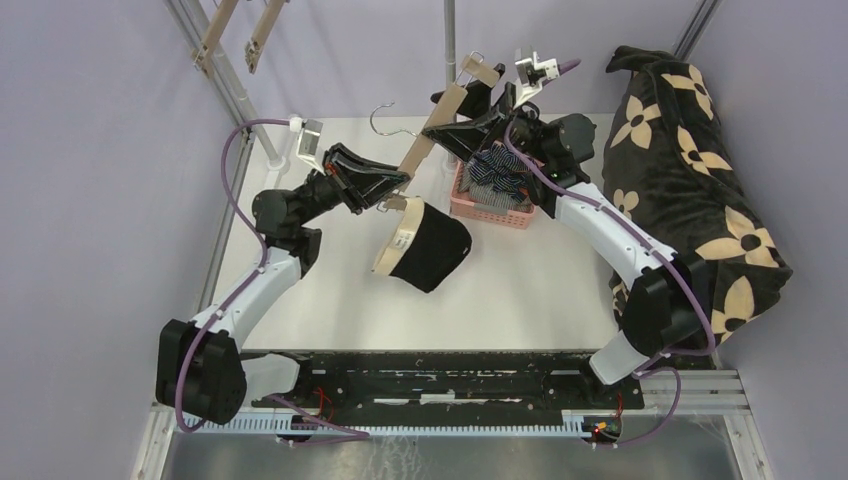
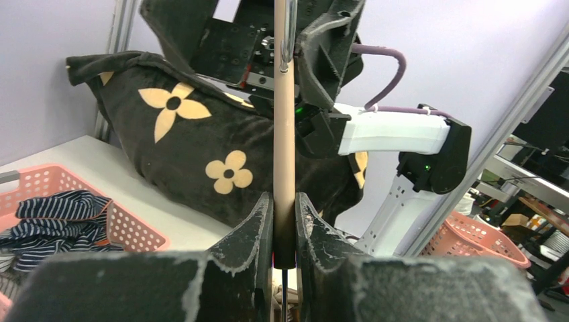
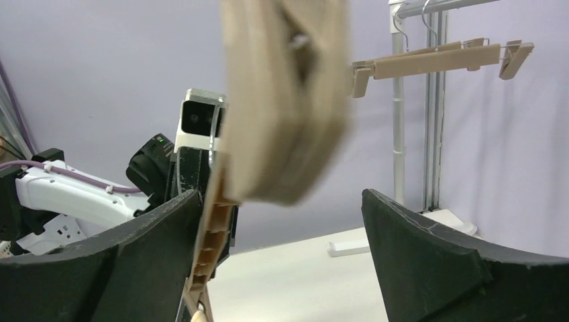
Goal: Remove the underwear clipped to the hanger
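Observation:
A wooden hanger (image 1: 432, 140) slants over the table. My left gripper (image 1: 392, 188) is shut on its bar (image 2: 284, 168) near the lower end. The plain black underwear (image 1: 437, 250) hangs from the hanger's lower clip (image 1: 401, 236). My right gripper (image 1: 480, 105) is open around the hanger's upper clip (image 3: 285, 100), which looks blurred between the wide-apart fingers (image 3: 402, 235) and holds no cloth. A navy striped underwear (image 1: 497, 170) lies in the pink basket (image 1: 480, 210), also visible as the striped cloth (image 2: 57, 215) in the left wrist view.
The black flower-print blanket (image 1: 690, 180) is heaped at the table's right edge. More wooden hangers (image 1: 235, 30) hang on the rack at the back left, one hanger (image 3: 436, 60) showing in the right wrist view. A rack pole (image 1: 450, 40) rises behind the basket.

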Available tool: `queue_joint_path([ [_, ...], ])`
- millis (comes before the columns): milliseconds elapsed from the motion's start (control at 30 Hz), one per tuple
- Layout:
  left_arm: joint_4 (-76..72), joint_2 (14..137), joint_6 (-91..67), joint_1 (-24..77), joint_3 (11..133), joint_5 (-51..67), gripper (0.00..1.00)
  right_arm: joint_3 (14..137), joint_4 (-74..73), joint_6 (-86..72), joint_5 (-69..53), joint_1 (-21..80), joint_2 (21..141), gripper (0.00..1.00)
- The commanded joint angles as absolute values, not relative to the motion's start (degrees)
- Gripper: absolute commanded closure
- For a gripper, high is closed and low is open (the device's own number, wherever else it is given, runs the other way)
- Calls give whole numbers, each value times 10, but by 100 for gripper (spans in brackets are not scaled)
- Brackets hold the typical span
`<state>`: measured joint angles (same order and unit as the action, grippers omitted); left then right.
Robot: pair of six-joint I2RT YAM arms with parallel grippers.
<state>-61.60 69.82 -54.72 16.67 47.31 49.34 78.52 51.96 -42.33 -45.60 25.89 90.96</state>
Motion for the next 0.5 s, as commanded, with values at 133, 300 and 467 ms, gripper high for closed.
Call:
queue_joint_path([
  [133,-705,704,-596,179,469,468,97,826,562,-440,-442,266,929,8],
  [300,-701,715,-593,185,468,463,97,849,560,-459,-457,268,943,25],
  [467,-704,725,-592,189,468,455,97,858,541,-455,-466,272,945,94],
])
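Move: The upper part of the hanger bar already stands between the right hand's open fingers, nearer the rear finger: about 2 cm back of the hand point, neither left nor right, at its height. The upper clip sits about 2 cm ahead of the hand, 4 cm to its right and 5 cm above; the black underwear hangs some 11 cm back, 1 cm left and 15 cm below. From the left hand, that upper bar is roughly 5 cm ahead, 4 cm right and 7 cm up. The hanger bar, still pinched low down by the left hand, is taken just below its upper clip by the right hand, whose wide-open fingers close from front and rear to under half their opening. Meanwhile the right hand eases only about 1.5 cm left and up, turning barely; the left keeps its hold nearly in place. ##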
